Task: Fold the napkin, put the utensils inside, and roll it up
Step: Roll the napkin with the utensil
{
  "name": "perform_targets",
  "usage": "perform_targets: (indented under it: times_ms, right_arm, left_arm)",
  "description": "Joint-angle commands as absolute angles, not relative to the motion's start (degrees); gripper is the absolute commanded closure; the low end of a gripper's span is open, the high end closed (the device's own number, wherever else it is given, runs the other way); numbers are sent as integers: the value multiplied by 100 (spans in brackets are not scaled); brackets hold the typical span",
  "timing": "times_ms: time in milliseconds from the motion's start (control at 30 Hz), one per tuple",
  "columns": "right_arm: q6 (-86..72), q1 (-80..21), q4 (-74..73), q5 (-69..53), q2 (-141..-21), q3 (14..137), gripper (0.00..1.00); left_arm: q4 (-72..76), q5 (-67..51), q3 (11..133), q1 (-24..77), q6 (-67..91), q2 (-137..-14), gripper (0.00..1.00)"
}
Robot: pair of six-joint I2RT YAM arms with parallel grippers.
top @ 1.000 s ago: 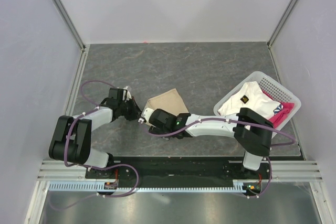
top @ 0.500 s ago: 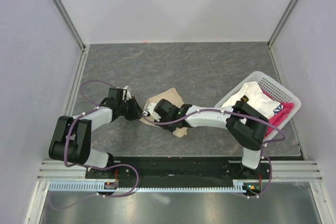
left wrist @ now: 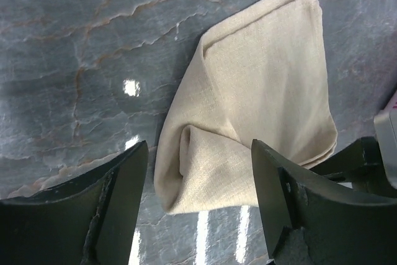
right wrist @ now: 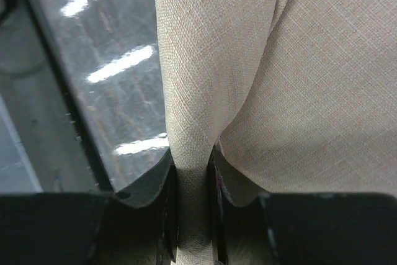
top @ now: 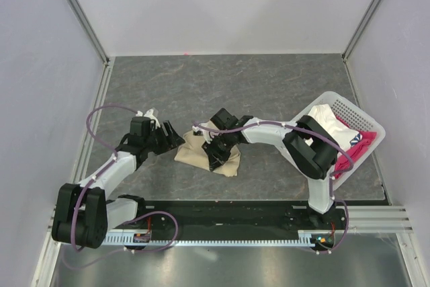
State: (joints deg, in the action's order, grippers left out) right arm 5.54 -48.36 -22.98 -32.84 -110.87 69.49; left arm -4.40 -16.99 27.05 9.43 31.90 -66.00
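The beige napkin [top: 190,155] lies loosely folded over on the grey table, between the two arms. My left gripper [top: 175,141] stands open at its left end; in the left wrist view the napkin [left wrist: 260,97] has its folded near end just ahead of the spread fingers [left wrist: 118,203], touching neither. My right gripper [top: 213,151] is over the napkin's middle. In the right wrist view it [right wrist: 192,209] is shut on an upright fold of the napkin [right wrist: 310,85]. The utensils are hidden.
A white slotted basket [top: 356,113] stands at the right edge, holding a white cloth [top: 321,126] and a pink-red cloth [top: 353,144]. Grey walls enclose the table [top: 235,85] on three sides. The right gripper's dark body [left wrist: 366,166] shows beside the napkin in the left wrist view.
My left gripper has opened, let go of the napkin and drawn back a little to the left. The right gripper has swung down onto the napkin and closed on a fold of it.
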Motion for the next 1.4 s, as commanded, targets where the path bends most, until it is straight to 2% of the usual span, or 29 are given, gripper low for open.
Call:
perform_targets:
  times_ms: [0,400,533,733,767,833,867,967,1000,1033,1100,1233,1333,1367]
  right_arm:
    - [519,-4659,-3084,-4805,-11653,7118,77]
    - [448,-4201,-3629,-5590,-12541,7707,76]
    - [352,-4078,-3674,-5722,-12726,7848,76]
    - [378,-4008,-3805,-5704,-12902,8051,77]
    - [378,-3999,-3814,-5704,-12911,8077,77]
    - [369,-3999,-3832,-5678,-12885,8112,75]
    - [360,-3990,-3823,-5634,-12833,8147,72]
    - [229,-3982,-3832,-5310,-12648,8235,62]
    - [185,-3981,-3823,-5204,-12500,8314,59]
    - [141,-3981,-3841,-4960,-12420,8358,51]
    - [53,-3990,-3841,-4739,-12156,8490,47]
    - [88,-4069,-3823,-3950,-11699,8561,32]
    - [149,-4393,-3631,-3132,-11234,8429,27]
    - [202,-4516,-3438,-2520,-10945,8255,26]
  left_arm:
    - [-510,-1713,2532,932,3225,-6408,25]
    - [-18,-2565,2276,940,3296,-6934,24]
    - [-18,-2716,2268,940,3331,-7084,29]
    - [-61,-2619,2303,940,3357,-7259,57]
    - [-70,-2593,2303,940,3357,-7295,66]
    - [-166,-2567,2355,940,3357,-7391,76]
    - [-219,-2532,2373,940,3357,-7418,85]
    - [-386,-2444,2461,940,3340,-7479,98]
    - [-439,-2409,2513,940,3331,-7488,98]
    - [-535,-2373,2531,940,3340,-7497,98]
    - [-606,-2312,2575,940,3331,-7515,98]
    - [-694,-2303,2645,940,3322,-7594,98]
    - [-738,-2311,2681,940,3322,-7638,98]
    - [-738,-2312,2689,940,3322,-7655,98]
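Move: The left end of the rolled napkin edge lies about 4 cm back, 2 cm right and 5 cm below the open left hand. The right hand already holds the middle of the rolled edge; from this hand the roll's left end is some 11 cm left and 3 cm ahead, its right end about 6 cm right and 2 cm back, and the napkin's flat part about 8 cm ahead, all near finger height. Left sinks back some 5 cm, pinching the roll's left end; right turns back 35 degrees, releases, lifts forward. ##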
